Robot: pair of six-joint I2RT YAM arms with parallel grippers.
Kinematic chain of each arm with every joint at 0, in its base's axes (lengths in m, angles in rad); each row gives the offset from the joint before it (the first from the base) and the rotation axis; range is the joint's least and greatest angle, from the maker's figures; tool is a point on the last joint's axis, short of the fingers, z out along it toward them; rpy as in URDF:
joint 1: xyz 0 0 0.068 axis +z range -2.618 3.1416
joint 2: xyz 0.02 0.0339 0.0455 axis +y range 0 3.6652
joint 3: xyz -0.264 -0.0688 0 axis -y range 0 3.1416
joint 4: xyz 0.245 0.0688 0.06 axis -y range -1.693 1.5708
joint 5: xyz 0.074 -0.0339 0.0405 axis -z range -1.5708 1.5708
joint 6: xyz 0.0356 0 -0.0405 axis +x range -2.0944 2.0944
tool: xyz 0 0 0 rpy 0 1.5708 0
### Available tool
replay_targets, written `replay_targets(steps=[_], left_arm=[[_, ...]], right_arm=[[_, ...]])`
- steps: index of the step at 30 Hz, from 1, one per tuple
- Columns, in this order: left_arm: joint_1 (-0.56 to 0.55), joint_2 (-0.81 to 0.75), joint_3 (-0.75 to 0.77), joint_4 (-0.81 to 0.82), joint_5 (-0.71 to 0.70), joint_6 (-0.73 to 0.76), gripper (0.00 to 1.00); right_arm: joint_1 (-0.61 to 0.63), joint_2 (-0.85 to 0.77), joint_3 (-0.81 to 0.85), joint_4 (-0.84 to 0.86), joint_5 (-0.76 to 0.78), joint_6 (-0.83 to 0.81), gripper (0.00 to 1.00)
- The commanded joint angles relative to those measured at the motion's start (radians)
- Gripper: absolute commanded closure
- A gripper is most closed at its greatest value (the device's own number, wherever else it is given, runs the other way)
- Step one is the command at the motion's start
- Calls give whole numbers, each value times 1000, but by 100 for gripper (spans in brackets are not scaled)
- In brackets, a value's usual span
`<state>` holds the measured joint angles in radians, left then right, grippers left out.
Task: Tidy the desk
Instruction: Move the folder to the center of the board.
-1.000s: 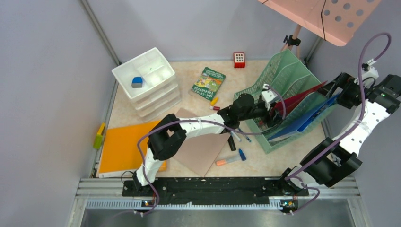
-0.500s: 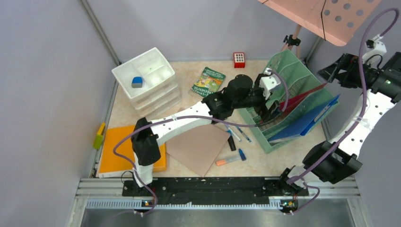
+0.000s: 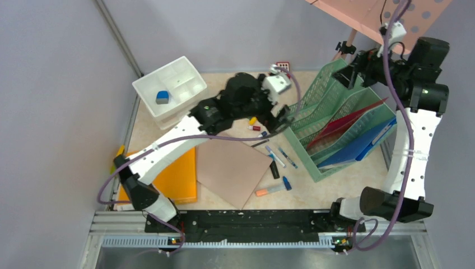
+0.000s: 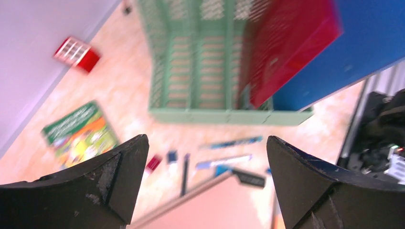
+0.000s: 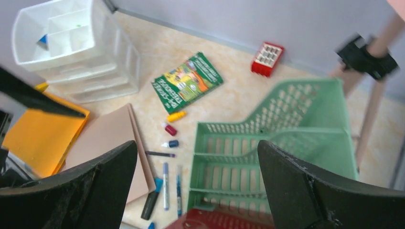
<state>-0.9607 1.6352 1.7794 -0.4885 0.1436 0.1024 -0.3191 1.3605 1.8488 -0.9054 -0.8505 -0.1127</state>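
The desk (image 3: 319, 188) is a beige mottled top strewn with stationery. My left gripper (image 3: 282, 116) hovers open and empty above the pens (image 3: 280, 156), just left of the green mesh file rack (image 3: 336, 103); in the left wrist view the left gripper (image 4: 205, 143) frames blurred pens (image 4: 224, 162) and a brown folder's (image 4: 224, 205) edge. My right gripper (image 3: 352, 68) is raised over the rack's back corner, open and empty; in the right wrist view the right gripper (image 5: 196, 145) looks down on the rack (image 5: 267, 138). A red folder (image 3: 343, 124) and a blue folder (image 3: 364, 144) stand in the rack.
A white drawer unit (image 3: 175, 94) holding a blue item (image 3: 162, 97) stands back left. An orange folder (image 3: 178, 178) and the brown folder (image 3: 232, 168) lie in front. A green book (image 5: 187, 82), a red block (image 5: 267, 58) and small markers (image 5: 171, 129) lie near the back. A pink perforated board (image 3: 386, 17) overhangs the back right.
My left arm pulled out of the file rack and swung back left over the pens, its jaws opening. My right arm rose and moved back above the rack's rear corner.
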Motion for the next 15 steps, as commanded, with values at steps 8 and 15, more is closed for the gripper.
replay_targets(steps=[8,15], left_arm=[[350,-444,-391,-273,-26,209,1],[518,-634,-605,-376,-48,310,1]], right_arm=[[611,75,22,47,299,-163,4],[877,170,-154,176,386,-169,6]])
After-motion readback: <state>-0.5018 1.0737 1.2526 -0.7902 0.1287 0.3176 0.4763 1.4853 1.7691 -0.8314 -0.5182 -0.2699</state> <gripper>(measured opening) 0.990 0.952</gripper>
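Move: The beige folder lies about 16 cm to the left hand's left, 4 cm back and 34 cm below; the orange folder is some 48 cm to the hand's left, 6 cm back, and the white drawer unit 41 cm left, 22 cm ahead. From the right hand, the beige folder is about 37 cm left, 14 cm back and 41 cm below, with the green book 31 cm left, 21 cm ahead, and the green rack 7 cm right, 4 cm ahead. Both empty hands, fingers already wide open, sweep fast to the left: the left hand goes about 26 cm, away from the rack and over the beige folder towards the orange folder, bowing a little forward and back again, sinking some 8 cm mostly late while turning counter-clockwise and rolling its left side up. The right hand leaves the rack towards the beige folder, some 22 cm left, rising slightly before it sinks about 8 cm below its starting height, and swings some 30 degrees counter-clockwise with its left side rolling down; neither touches anything. ##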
